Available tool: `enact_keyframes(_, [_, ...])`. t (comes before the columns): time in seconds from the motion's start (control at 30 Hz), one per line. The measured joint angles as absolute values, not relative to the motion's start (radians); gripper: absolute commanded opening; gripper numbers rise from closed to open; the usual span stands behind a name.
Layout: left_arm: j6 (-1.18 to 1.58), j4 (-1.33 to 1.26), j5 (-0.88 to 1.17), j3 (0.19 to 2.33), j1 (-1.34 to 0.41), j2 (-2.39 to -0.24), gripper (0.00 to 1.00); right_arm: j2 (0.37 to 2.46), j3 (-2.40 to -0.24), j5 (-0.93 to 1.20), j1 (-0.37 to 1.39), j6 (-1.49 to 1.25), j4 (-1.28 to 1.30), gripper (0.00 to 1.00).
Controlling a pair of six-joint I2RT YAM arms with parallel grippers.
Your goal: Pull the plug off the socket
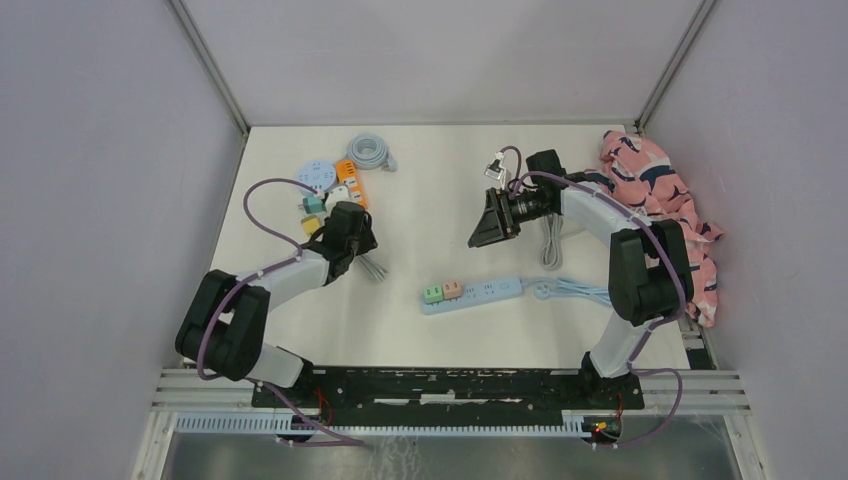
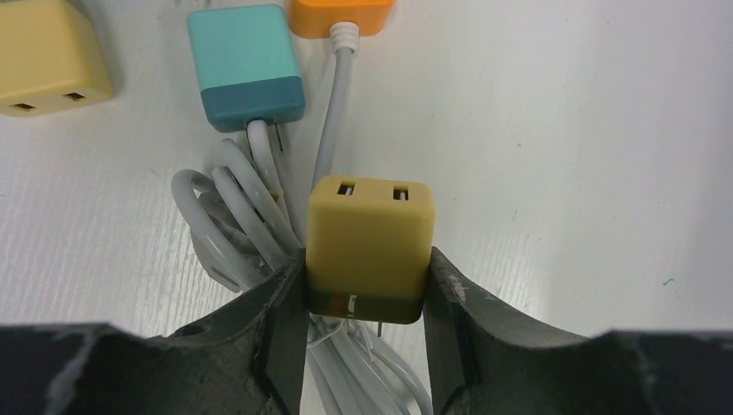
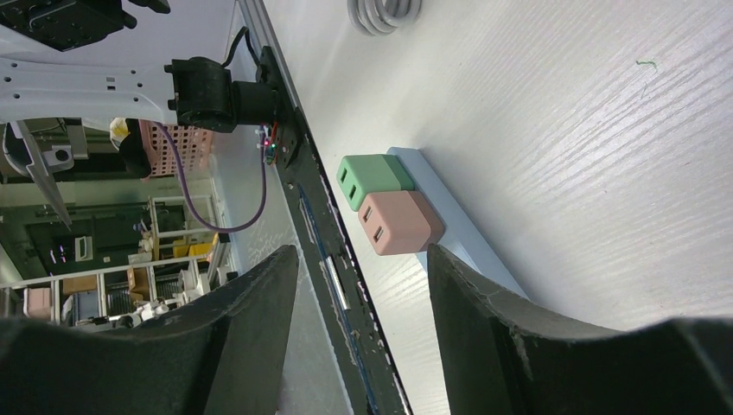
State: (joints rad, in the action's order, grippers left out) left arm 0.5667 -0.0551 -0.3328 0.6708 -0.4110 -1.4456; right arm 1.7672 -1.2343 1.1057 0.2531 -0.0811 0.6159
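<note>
A light blue socket strip (image 1: 480,293) lies mid-table with a green plug (image 1: 432,293) and a pink plug (image 1: 452,289) seated at its left end. The right wrist view shows the green plug (image 3: 372,177) and pink plug (image 3: 398,223) on the strip (image 3: 467,246). My right gripper (image 1: 493,220) (image 3: 363,259) hangs open above and behind the strip, holding nothing. My left gripper (image 1: 345,225) (image 2: 367,285) is shut on a yellow plug (image 2: 370,238), its metal prongs bare, over a bundle of white cable (image 2: 242,216).
Beyond the left gripper lie a teal plug (image 2: 246,65), another yellow plug (image 2: 47,56) and an orange socket strip. A round blue socket (image 1: 317,175) and a coiled grey cable (image 1: 372,152) sit at the back. A pink patterned cloth (image 1: 670,210) lies far right.
</note>
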Motion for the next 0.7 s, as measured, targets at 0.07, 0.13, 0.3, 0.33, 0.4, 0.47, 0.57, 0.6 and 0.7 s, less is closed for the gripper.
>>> enact_keyframes(0.07, [0.574, -0.06, -0.321, 0.674, -0.401, -1.451, 0.57, 1.767, -1.234, 1.106, 0.253, -0.081, 0.616, 0.62])
enact_keyframes(0.13, [0.579, -0.065, -0.305, 0.674, -0.391, -1.453, 0.64, 1.767, -1.235, 1.106, 0.253, -0.081, 0.616, 0.63])
enact_keyframes(0.3, [0.587, -0.083, -0.274, 0.676, -0.38, -1.453, 0.79, 1.767, -1.236, 1.106, 0.252, -0.081, 0.616, 0.62])
enact_keyframes(0.33, [0.59, -0.085, -0.268, 0.676, -0.379, -1.453, 0.8, 1.767, -1.236, 1.106, 0.252, -0.081, 0.617, 0.62])
enact_keyframes(0.4, [0.595, -0.086, -0.259, 0.678, -0.378, -1.45, 0.81, 1.767, -1.236, 1.106, 0.252, -0.08, 0.618, 0.62])
enact_keyframes(0.47, [0.596, -0.084, -0.255, 0.678, -0.376, -1.446, 0.82, 1.767, -1.236, 1.106, 0.252, -0.08, 0.62, 0.62])
enact_keyframes(0.57, [0.596, -0.072, -0.247, 0.678, -0.374, -1.432, 0.84, 1.767, -1.236, 1.105, 0.252, -0.074, 0.623, 0.62])
enact_keyframes(0.6, [0.596, -0.065, -0.242, 0.678, -0.372, -1.425, 0.84, 1.767, -1.236, 1.105, 0.252, -0.072, 0.625, 0.62])
enact_keyframes(0.7, [0.595, -0.036, -0.213, 0.677, -0.363, -1.386, 0.84, 1.765, -1.236, 1.103, 0.25, -0.06, 0.632, 0.62])
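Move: The left hand holds the yellow plug just above the table; the bare spot where it ends up is about 3 cm ahead, 2 cm to the right and 2 cm below. The teal plug lies some 5 cm ahead and 4 cm left, the orange strip's middle 12 cm ahead and 4 cm left, the grey cable bundle 1 cm back and 2 cm left, all roughly 3 cm lower. From the right hand, that spot is about 2 cm ahead, 19 cm left and 10 cm below. The left hand eases forward barely 1 cm over the bare table to the right of the teal plug, then spreads its fingers from half open to nearly wide and lets go of the yellow plug. As they open it lifts about 2 cm, away from the plug, slipping back over the small forward reach while the wrist rolls some 5 degrees, left side down. ##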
